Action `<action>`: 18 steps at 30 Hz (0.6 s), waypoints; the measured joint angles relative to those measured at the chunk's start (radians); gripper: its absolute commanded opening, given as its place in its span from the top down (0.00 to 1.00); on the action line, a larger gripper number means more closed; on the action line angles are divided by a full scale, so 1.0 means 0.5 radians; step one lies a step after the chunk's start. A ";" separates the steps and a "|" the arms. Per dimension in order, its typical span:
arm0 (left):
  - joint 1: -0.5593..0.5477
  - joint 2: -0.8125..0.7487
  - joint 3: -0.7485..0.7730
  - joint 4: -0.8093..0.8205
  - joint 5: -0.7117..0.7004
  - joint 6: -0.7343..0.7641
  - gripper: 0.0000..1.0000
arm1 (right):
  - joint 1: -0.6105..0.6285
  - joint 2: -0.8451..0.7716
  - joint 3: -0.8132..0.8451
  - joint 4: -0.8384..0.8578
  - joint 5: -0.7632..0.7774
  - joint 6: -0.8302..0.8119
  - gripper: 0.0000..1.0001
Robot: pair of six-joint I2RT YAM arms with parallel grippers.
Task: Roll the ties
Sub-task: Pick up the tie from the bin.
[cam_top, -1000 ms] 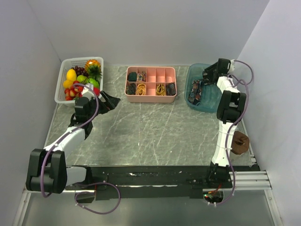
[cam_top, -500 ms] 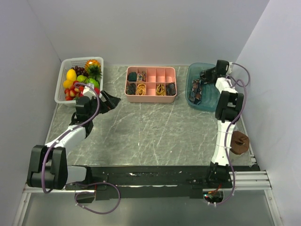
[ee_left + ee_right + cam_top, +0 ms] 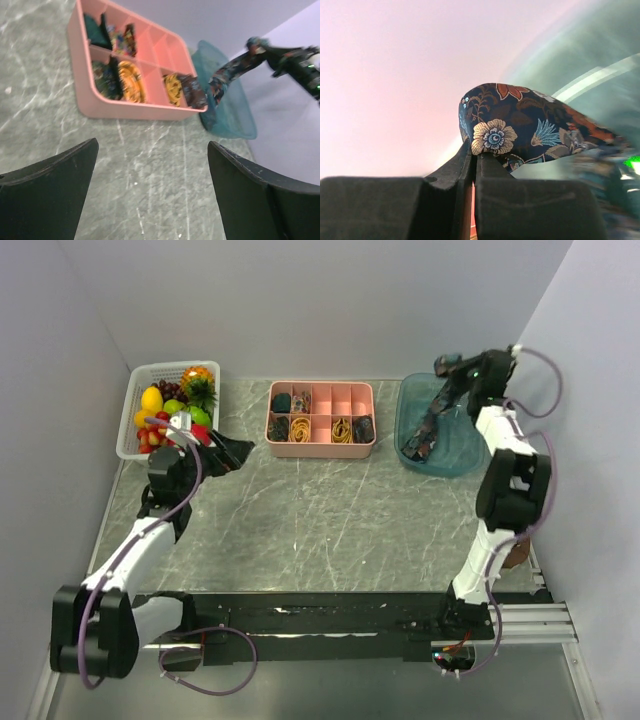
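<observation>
A dark paisley tie (image 3: 432, 416) hangs from my right gripper (image 3: 447, 365), which is shut on its upper end above the teal bin (image 3: 458, 458). The tie's lower part trails down into the bin. In the right wrist view the fingers pinch a fold of the tie (image 3: 520, 120), with the gripper (image 3: 475, 152) shut tight. The left wrist view also shows the tie (image 3: 235, 67) stretched up from the bin (image 3: 235, 125). My left gripper (image 3: 235, 452) is open and holds nothing; it hovers well above the table left of centre (image 3: 152, 142).
A pink divided tray (image 3: 320, 443) at the back middle holds rolled dark ties (image 3: 363, 426) and yellow-orange bands (image 3: 341, 428). A white basket (image 3: 128, 430) of fruit stands at the back left, close to my left arm. Walls close in on both sides.
My right gripper has shut on the tie and risen, pulling it up out of the teal bin. The left arm has shifted slightly and stays open.
</observation>
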 measured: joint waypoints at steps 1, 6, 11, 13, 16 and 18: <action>0.000 -0.045 0.000 -0.007 0.007 0.000 0.04 | 0.008 -0.117 -0.037 0.032 -0.016 -0.005 1.00; 0.000 -0.333 -0.002 -0.101 0.010 0.000 0.04 | 0.095 -0.685 -0.173 0.164 -0.069 -0.084 1.00; 0.000 -0.579 -0.002 -0.163 0.020 -0.002 0.04 | 0.401 -1.085 -0.268 0.155 -0.098 -0.275 1.00; 0.000 -0.644 0.005 -0.225 0.018 -0.002 0.04 | 0.578 -1.181 -0.278 0.123 -0.108 -0.371 1.00; 0.000 -0.687 0.049 -0.388 -0.027 0.001 0.04 | 0.837 -1.249 -0.278 0.053 -0.136 -0.491 1.00; 0.000 -0.723 0.096 -0.542 -0.113 0.002 0.04 | 1.006 -1.259 -0.284 -0.001 -0.175 -0.538 1.00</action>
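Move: The patterned tie is already pinched by its end in the right fingers, its tail still trailing into the blue bin. The bin's middle lies about 16 cm below this hand, straight under it. The open table it can be laid on is some 32 cm left, 25 cm back and 20 cm down; the pink box stands about 32 cm left, level ahead, 16 cm down. From the left hand, that open table lies roughly 19 cm right, 2 cm ahead, 20 cm down. The tie is drawn up out of the blue bin by the right hand, which keeps its pinch on the end. It climbs fast at first, then sweeps left and back, some 26 cm up and as much left, ending high over the table in front of the pink box's right part; the fingers tip up about 30 degrees and swing counter-clockwise as far. The left hand, open and empty, rises about 8 cm and draws back, tipping up slightly. ##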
